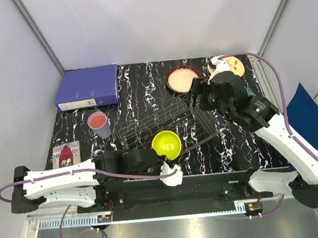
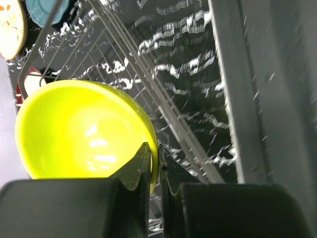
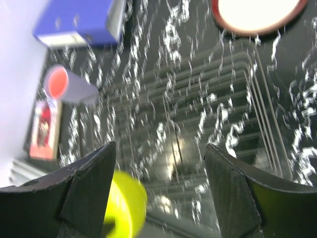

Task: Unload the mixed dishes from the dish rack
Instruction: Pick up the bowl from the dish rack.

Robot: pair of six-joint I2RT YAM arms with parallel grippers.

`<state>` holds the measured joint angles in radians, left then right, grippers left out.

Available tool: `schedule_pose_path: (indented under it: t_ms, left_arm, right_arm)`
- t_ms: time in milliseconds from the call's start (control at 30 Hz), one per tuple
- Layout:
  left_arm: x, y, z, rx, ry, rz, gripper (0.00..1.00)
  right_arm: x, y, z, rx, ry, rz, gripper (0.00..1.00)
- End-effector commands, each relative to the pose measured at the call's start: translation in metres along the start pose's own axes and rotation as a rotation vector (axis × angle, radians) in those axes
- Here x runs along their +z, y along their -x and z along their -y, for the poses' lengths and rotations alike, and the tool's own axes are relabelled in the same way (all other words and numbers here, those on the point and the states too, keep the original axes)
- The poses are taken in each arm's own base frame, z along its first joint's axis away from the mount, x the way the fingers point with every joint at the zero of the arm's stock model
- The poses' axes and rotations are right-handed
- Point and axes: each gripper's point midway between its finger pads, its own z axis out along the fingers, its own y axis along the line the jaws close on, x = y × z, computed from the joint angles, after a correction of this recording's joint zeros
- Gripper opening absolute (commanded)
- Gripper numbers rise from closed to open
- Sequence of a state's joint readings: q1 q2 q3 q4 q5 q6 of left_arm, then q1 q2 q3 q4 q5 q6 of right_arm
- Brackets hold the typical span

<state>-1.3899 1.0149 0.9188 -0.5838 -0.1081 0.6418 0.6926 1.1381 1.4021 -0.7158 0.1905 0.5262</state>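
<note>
The small yellow-green bowl point(image 1: 167, 144) point(image 2: 79, 134) is held up in the air above the near part of the wire dish rack point(image 1: 148, 125) point(image 2: 124, 59). My left gripper point(image 1: 163, 160) point(image 2: 154, 161) is shut on the bowl's rim, one finger inside and one outside. My right gripper point(image 1: 196, 93) point(image 3: 161, 183) hangs open over the rack's point(image 3: 208, 114) far right part with nothing between its fingers. The cream bowl with a dark red outside point(image 1: 182, 78) point(image 3: 257, 15) stands on the table behind the rack. A lavender cup point(image 1: 99, 124) point(image 3: 64, 85) with a salmon-pink inside stands left of the rack. A teal edge point(image 2: 47, 11) shows beyond the rack.
A blue ring binder point(image 1: 86, 86) point(image 3: 79, 22) lies at the back left. A picture card point(image 1: 66, 155) point(image 3: 44, 131) lies at the front left. A cream plate with orange spots point(image 1: 231, 64) point(image 2: 10, 27) lies at the back right, behind my right arm. White walls close in the black marbled table point(image 1: 145, 84).
</note>
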Motion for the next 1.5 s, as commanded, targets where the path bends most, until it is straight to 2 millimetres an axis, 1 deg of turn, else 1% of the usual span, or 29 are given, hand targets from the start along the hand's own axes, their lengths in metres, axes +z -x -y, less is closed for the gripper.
schedule_pose_path:
  t_ms: [0,33,67,100,167,200,233,267,400,433,467,567,733,867,967,1000,1100,1200,1233,1267,1333,1433,1467]
  left_arm:
    - [0.002,0.0,-0.025,0.205,0.078,-0.037,0.0]
    - [0.002,-0.001,-0.027,0.229,0.077,-0.046,0.0]
    - [0.001,0.002,-0.031,0.235,0.074,-0.04,0.0]
    - [0.001,-0.001,-0.037,0.223,0.077,-0.047,0.0]
    - [0.002,0.007,-0.043,0.217,0.059,-0.015,0.0]
    - [0.002,0.005,-0.049,0.21,0.062,-0.016,0.0]
    - [0.003,0.009,-0.05,0.219,0.05,0.002,0.0]
    - [0.006,0.013,-0.056,0.217,0.049,0.007,0.0]
    - [0.012,0.018,-0.07,0.223,0.04,0.008,0.0]
    - [0.015,0.023,-0.069,0.227,0.023,0.028,0.0]
    - [0.017,0.026,-0.072,0.223,0.02,0.034,0.0]
    - [0.022,0.03,-0.078,0.224,0.011,0.038,0.0]
    - [0.025,0.036,-0.083,0.224,0.007,0.052,0.0]
    - [0.025,0.041,-0.085,0.217,0.007,0.064,0.0]
    - [0.021,0.045,-0.085,0.208,0.008,0.086,0.0]
    - [0.019,0.046,-0.085,0.204,0.01,0.09,0.0]
    - [0.013,0.048,-0.086,0.199,0.019,0.106,0.0]
    - [0.008,0.051,-0.086,0.193,0.027,0.122,0.0]
    - [0.006,0.052,-0.086,0.192,0.03,0.125,0.0]
    - [0.005,0.052,-0.087,0.188,0.034,0.125,0.0]
    - [0.002,0.052,-0.089,0.181,0.046,0.123,0.0]
    - [-0.002,0.05,-0.094,0.173,0.073,0.111,0.0]
    - [-0.003,0.05,-0.095,0.171,0.081,0.106,0.0]
  right_arm:
    - [-0.026,-0.022,0.004,-0.09,-0.002,-0.161,0.79]
    - [-0.03,-0.029,0.004,-0.096,0.007,-0.204,0.79]
    - [-0.032,-0.034,0.004,-0.107,0.015,-0.225,0.79]
    - [-0.032,-0.039,0.005,-0.112,0.019,-0.247,0.79]
    - [-0.035,-0.048,0.001,-0.11,0.054,-0.283,0.78]
    - [-0.036,-0.052,-0.001,-0.105,0.072,-0.3,0.78]
    - [-0.037,-0.058,-0.004,-0.102,0.099,-0.317,0.77]
    - [-0.036,-0.062,-0.004,-0.1,0.105,-0.33,0.77]
    - [-0.033,-0.078,-0.004,-0.096,0.119,-0.37,0.76]
    - [-0.033,-0.079,-0.006,-0.096,0.133,-0.372,0.77]
    - [-0.032,-0.081,-0.007,-0.096,0.136,-0.376,0.76]
    - [-0.03,-0.082,-0.008,-0.1,0.137,-0.373,0.76]
    - [-0.026,-0.08,-0.011,-0.101,0.153,-0.36,0.77]
    - [-0.017,-0.088,-0.009,-0.111,0.143,-0.383,0.75]
    - [-0.009,-0.098,-0.005,-0.113,0.131,-0.408,0.68]
    - [-0.005,-0.103,-0.001,-0.115,0.117,-0.421,0.65]
    - [0.001,-0.109,0.005,-0.118,0.093,-0.431,0.58]
    - [0.006,-0.112,0.008,-0.125,0.08,-0.437,0.44]
    - [0.007,-0.113,0.009,-0.123,0.073,-0.437,0.35]
    - [0.007,-0.113,0.01,-0.121,0.068,-0.436,0.3]
    - [0.007,-0.11,0.011,-0.12,0.059,-0.421,0.2]
    - [0.007,-0.105,0.012,-0.12,0.046,-0.399,0.09]
    - [0.006,-0.101,0.012,-0.12,0.04,-0.386,0.0]
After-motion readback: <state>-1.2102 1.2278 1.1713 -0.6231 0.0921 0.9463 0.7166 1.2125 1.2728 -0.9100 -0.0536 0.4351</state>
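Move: The green bowl is already off the rack, pinched by its near rim in the left hand, its middle about 5 cm ahead, 3 cm right and slightly below. It is going to the open right gripper, roughly 16 cm ahead, 14 cm right and 15 cm higher. From the right hand the bowl is about 11 cm back, 11 cm left and 17 cm down; the rack's middle is 2 cm ahead, 11 cm left and 26 cm down, and the red-rimmed plate some 28 cm ahead, 2 cm left and 29 cm down. The left hand keeps its pinch and brings the bowl to the other gripper, forward about 5 cm after a slight dip, then some 4 cm right, nearly pausing before it rises a little. The right hand draws back and sinks to meet it, about 11 cm down and 6 cm back, turning counter-clockwise and tipping its fingers some 20 degrees further down, then drops the last part with its fingers closing and pinches the bowl's right rim. ##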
